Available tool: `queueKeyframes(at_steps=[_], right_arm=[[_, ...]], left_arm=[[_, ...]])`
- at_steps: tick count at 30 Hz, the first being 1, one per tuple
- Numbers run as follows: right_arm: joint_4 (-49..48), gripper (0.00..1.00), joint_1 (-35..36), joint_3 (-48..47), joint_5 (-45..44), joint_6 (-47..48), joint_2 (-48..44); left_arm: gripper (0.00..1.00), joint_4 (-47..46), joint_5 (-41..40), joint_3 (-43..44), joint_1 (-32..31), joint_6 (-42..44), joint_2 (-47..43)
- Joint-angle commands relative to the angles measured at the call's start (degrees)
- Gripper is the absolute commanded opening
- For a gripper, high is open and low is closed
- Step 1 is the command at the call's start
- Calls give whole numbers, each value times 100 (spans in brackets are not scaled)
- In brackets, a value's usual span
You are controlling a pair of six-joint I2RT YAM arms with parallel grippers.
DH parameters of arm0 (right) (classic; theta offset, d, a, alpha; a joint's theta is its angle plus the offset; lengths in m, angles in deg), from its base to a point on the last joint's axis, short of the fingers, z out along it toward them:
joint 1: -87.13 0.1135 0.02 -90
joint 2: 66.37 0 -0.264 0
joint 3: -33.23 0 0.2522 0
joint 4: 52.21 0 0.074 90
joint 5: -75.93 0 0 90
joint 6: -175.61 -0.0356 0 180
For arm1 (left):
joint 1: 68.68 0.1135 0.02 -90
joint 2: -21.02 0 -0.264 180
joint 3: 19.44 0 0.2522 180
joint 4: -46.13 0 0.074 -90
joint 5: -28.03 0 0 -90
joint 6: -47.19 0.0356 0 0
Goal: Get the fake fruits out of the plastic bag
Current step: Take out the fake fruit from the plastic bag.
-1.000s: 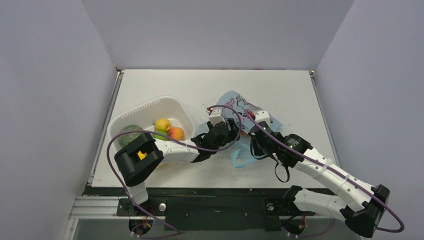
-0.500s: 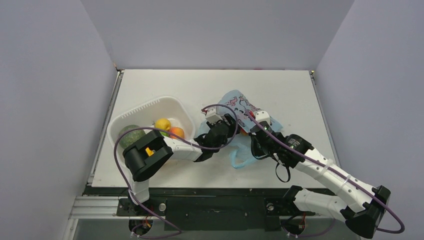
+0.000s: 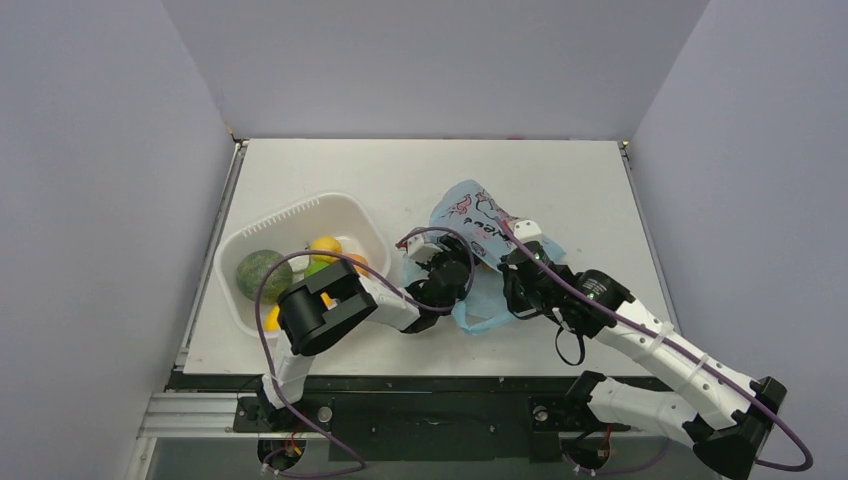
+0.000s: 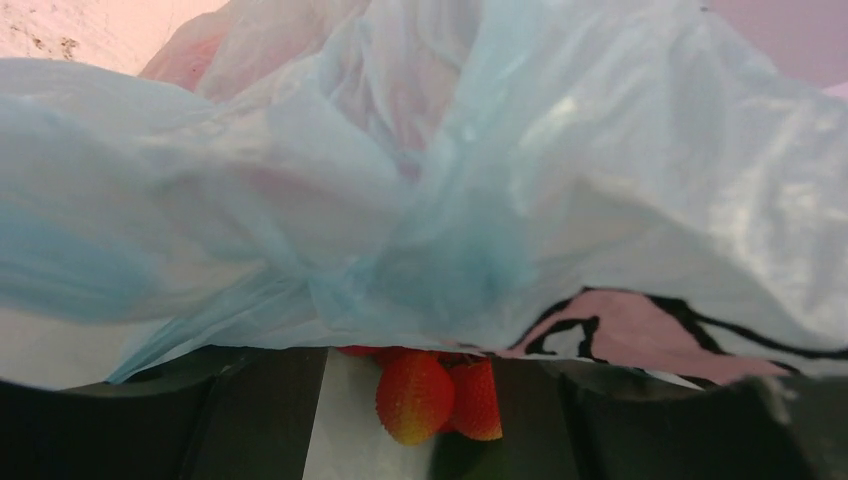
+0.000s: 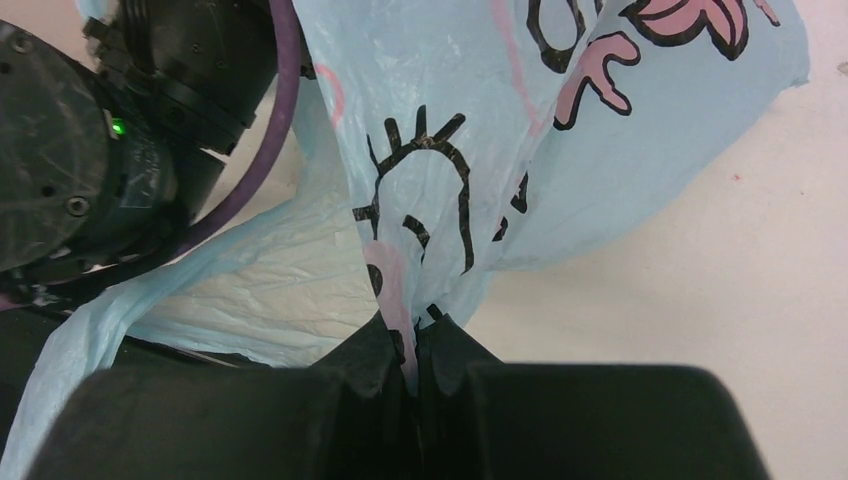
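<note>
The plastic bag (image 3: 470, 214), light blue with pink prints, lies right of the table's middle. My right gripper (image 3: 516, 264) is shut on a pinch of the plastic bag's (image 5: 520, 120) film, and the gripper's (image 5: 412, 345) jaws meet on the fold. My left gripper (image 3: 450, 276) sits at the bag's near-left mouth. In the left wrist view the plastic bag (image 4: 450, 190) drapes over the jaws. A red berry cluster (image 4: 415, 395) lies between them on the table. The left gripper (image 4: 440, 405) stands open, with a strip of table showing left of the berries. Other fake fruits are in the white tub.
A white slotted tub (image 3: 300, 213) stands at the left, holding a round green melon (image 3: 257, 270), a yellow piece (image 3: 325, 246) and a peach-coloured one (image 3: 356, 261). My left arm's wrist (image 5: 90, 150) is close beside the right gripper.
My left arm has swung its elbow right and brought its gripper nearer, under the bag's mouth; its jaws have narrowed slightly. The right gripper keeps its pinch on the bag.
</note>
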Motion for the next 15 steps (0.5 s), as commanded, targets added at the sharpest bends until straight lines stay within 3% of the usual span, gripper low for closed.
queueKeyframes(at_steps=[1, 8, 12, 15], right_arm=[[18, 0, -34, -290, 56, -51, -202], [112, 0, -27, -438, 16, -10, -243], [139, 0, -28, -406, -53, 19, -261], [148, 0, -33, -359, -101, 33, -299]], left_arm=[[53, -1004, -785, 264, -17, -314, 370], [49, -1354, -917, 534, -17, -527, 786], [35, -1736, -860, 563, 23, -232, 895], [17, -1876, -736, 477, 99, -336, 917]])
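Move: The left hand is already inside the plastic bag, half open, with the red strawberries just beyond its fingertips, about 3 cm ahead, 1 cm to its right and 2 cm lower. From this hand, the bag corner pinched by the right fingers is some 4 cm back, 7 cm right and 8 cm higher; the loose bag handle is roughly 15 cm back and 3 cm right, lower down. From the right hand, the strawberries lie about 7 cm ahead, 6 cm left and 10 cm down. Under the bag film, the left hand eases about 2 cm forward to the strawberries, dipping slightly and coming back up, while it rolls its left side down and swings a little counter-clockwise, some 10 degrees in all; its fingers go from half open to about a quarter open, closing around the fruit. The right hand keeps its shut pinch on the bag corner and lifts it about 1.5 cm, holding the bag up over the reaching hand. ##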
